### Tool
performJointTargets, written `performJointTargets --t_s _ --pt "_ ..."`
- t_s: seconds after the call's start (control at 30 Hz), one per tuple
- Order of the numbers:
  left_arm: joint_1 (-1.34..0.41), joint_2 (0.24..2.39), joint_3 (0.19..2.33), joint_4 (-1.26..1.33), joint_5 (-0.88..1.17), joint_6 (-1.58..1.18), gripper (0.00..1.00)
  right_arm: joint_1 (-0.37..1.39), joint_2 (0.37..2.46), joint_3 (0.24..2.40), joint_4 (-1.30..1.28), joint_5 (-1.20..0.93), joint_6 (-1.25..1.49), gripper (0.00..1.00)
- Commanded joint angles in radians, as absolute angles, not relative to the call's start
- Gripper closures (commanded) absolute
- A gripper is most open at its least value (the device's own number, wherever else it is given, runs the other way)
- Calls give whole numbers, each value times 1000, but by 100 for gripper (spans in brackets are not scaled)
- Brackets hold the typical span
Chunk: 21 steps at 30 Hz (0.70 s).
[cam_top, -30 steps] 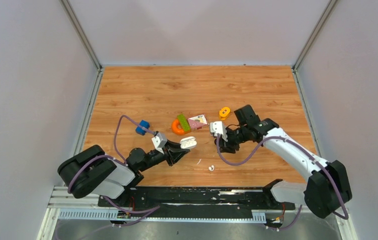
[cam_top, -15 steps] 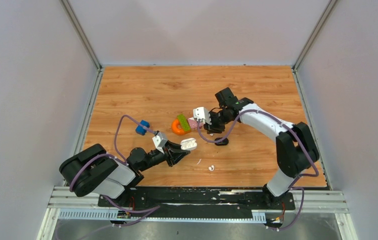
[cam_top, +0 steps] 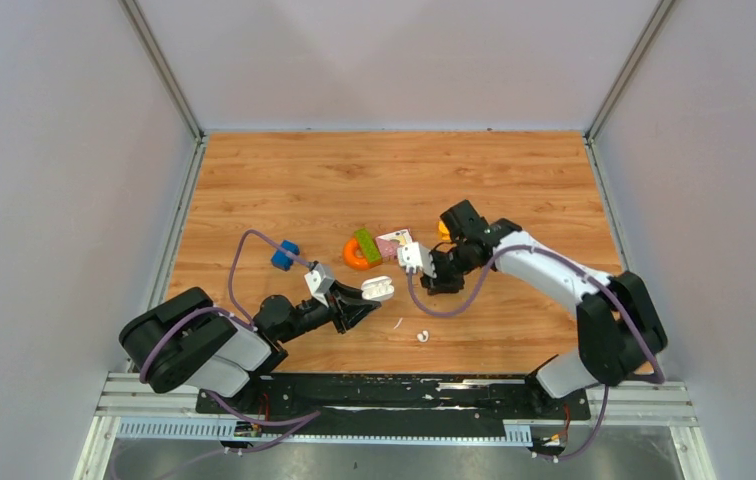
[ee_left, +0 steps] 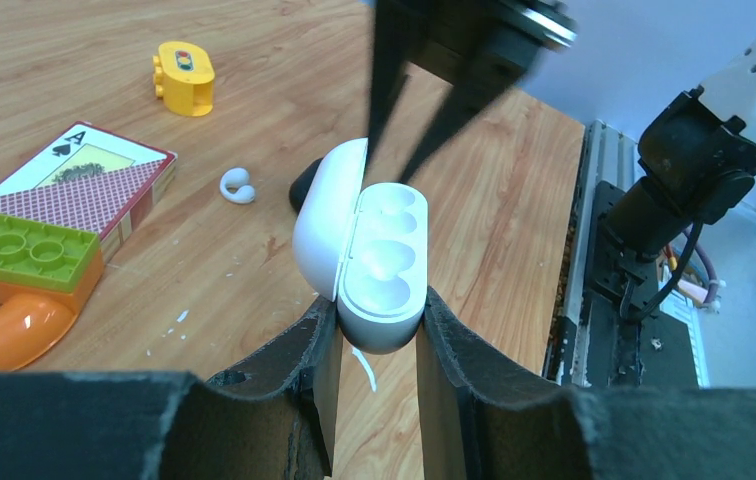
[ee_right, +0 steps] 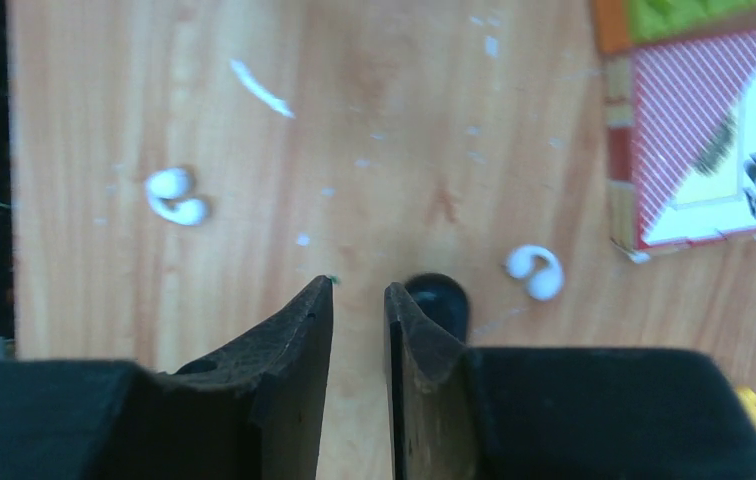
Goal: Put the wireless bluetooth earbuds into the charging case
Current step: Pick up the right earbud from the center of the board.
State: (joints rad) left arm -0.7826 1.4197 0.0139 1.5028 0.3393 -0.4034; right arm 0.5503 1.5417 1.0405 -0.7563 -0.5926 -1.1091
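Observation:
My left gripper (ee_left: 379, 300) is shut on the lower end of a white charging case (ee_left: 379, 255) and holds it well above the table with its lid open. The same case (cam_top: 377, 287) shows in the top view, left of centre. One white earbud (ee_right: 176, 196) lies near the front edge (cam_top: 421, 336). A second white earbud (ee_right: 536, 270) lies beside the card box. My right gripper (ee_right: 359, 287) hangs low over bare wood, its jaws a narrow gap apart with nothing between them. A dark rounded object (ee_right: 437, 298) sits just right of its fingertips, partly hidden.
An orange ring (cam_top: 355, 255) with a green brick (cam_top: 367, 245) on it, a playing-card box (cam_top: 394, 242) and a yellow brick (ee_left: 185, 76) lie behind the grippers. A blue block (cam_top: 285, 254) sits to the left. A white sliver (ee_right: 261, 88) lies on the wood.
The right arm swung left and back toward the card box, then came forward again over the dark object, with its jaws narrowing. The left gripper and the case have not moved.

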Motion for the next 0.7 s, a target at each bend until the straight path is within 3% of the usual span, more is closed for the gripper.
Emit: performJointTargets --t_s 0.0,0.23,0.67 --pt "-778 1428 32 1606 353 -416 100 683 1390 893 -678 -567 -1095 74" --pt "-778 1422 25 1606 347 -416 99 829 1344 733 -578 -436 -1084 74" --pt "-779 1430 29 1606 347 -418 99 922 1350 733 -588 -416 -1072 75"
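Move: Behind the right hand, about 11 cm back, 3 cm to its left and 9 cm below, lies the near white earbud. The other white earbud is about 14 cm farther out than that one, roughly in line with it; the black case lies almost directly under the hand, some 8 cm down; a thin white scrap sits 5 cm left of the near earbud and 3 cm farther out. From the left hand the near earbud is about 4 cm back, 8 cm right and 14 cm down. Sweeping straight back about 10 cm, the empty right hand leaves the black case and far earbud and, after the first few centimetres, also sinks some 5 cm towards the near earbud, then nearly stops above it. The wrist turns about 15 degrees counter-clockwise and the fingers steepen slightly, still a little open and touching nothing; the left hand keeps the open white case still. ##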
